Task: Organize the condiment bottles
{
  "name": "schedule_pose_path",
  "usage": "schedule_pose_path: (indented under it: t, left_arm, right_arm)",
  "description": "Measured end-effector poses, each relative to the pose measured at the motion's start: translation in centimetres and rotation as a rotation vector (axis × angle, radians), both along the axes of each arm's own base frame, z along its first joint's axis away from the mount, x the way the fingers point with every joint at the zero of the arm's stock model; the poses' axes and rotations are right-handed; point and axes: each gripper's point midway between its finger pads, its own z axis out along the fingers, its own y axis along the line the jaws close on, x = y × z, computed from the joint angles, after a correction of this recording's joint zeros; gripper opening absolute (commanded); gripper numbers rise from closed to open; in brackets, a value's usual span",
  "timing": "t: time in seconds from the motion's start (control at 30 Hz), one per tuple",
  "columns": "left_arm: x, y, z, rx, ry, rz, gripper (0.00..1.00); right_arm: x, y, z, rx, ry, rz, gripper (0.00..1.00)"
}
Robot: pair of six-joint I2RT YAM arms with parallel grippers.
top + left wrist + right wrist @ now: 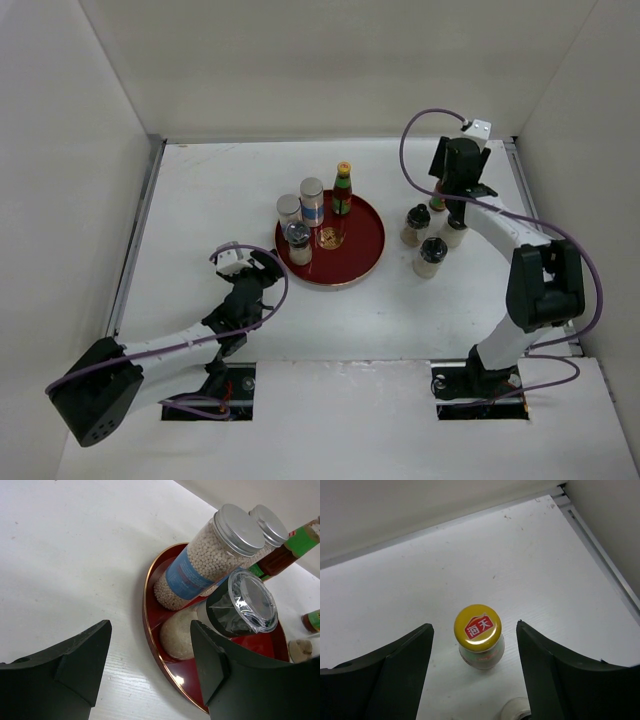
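A round red tray [365, 255] holds a slim yellow-capped sauce bottle [343, 189], a grey-lidded blue-labelled cylinder [312, 200], a second grey-lidded jar [289, 210] and a black-capped shaker [298, 240]. My left gripper [262, 266] stands open at the tray's left rim [150, 605], holding nothing; the shaker [245, 605] and the cylinder [200, 565] lie just beyond its right finger [215, 670]. My right gripper [474, 647] is open above a second yellow-capped sauce bottle [478, 630], which stands on the table between the fingers without touching them.
Three small shakers [416, 224] [432, 256] [455, 232] stand on the table right of the tray, close under the right arm. A clear-and-black shaker top shows just below the sauce bottle. White walls enclose the table on the left, back and right.
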Motion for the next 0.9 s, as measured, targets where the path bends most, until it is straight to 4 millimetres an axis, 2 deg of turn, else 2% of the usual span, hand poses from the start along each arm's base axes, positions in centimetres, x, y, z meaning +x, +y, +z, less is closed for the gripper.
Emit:
schedule_pose_path:
  t: [0.2, 0.37, 0.6, 0.73, 0.8, 0.9]
  left_arm:
    - [0.0, -0.1, -0.4, 0.009, 0.01, -0.005, 0.63]
    - [0.0, -0.1, -0.3, 0.009, 0.01, -0.005, 0.63]
    - [0.0, -0.2, -0.3, 0.004, 0.007, -0.01, 0.63]
    - [0.0, -0.3, -0.3, 0.004, 0.007, -0.014, 0.63]
    - [0.0, -0.3, -0.3, 0.003, 0.007, -0.015, 0.63]
    - [0.0, -0.3, -0.3, 0.003, 0.007, -0.017, 0.63]
  right_arm:
    - [0.8, -1.4, -1.5, 0.001, 0.033, -0.009, 0.57]
    - [1.2, -1.4, -1.7, -0.009, 0.036, 0.005, 0.36]
    - [1.3, -1.0, -1.4, -0.03, 0.036, 0.026, 0.31]
    - [1.1, 1.0, -0.2, -0.031, 0.013, 0.077, 0.3]
    - [0.9, 2.8, 1.0, -0.033, -0.014, 0.121, 0.3]
    - [0.5, 6.6, 3.1, -0.031, -0.067, 0.202, 0.3]
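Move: The second sauce bottle stands almost between the open right fingers, about 1 cm ahead of and 1 cm to the right of the right hand, its middle some 6 cm below. About 11 cm back stand the white jar, 5 cm to the right, and the black-capped jar, 8 cm to the left; the bottle already on the tray is level and 29 cm to the left. From the idle left hand, the second sauce bottle lies some 22 cm ahead, 55 cm right, 2 cm up. Ease the right gripper a little down, forward and to the right until the second sauce bottle's neck is between the pads, then close on it and pinch it just below the yellow cap. Hold there briefly, then lift about 4 to 5 cm and swing left some 8 cm, speeding up towards the tray, the wrist turning some 10 degrees counter-clockwise. ##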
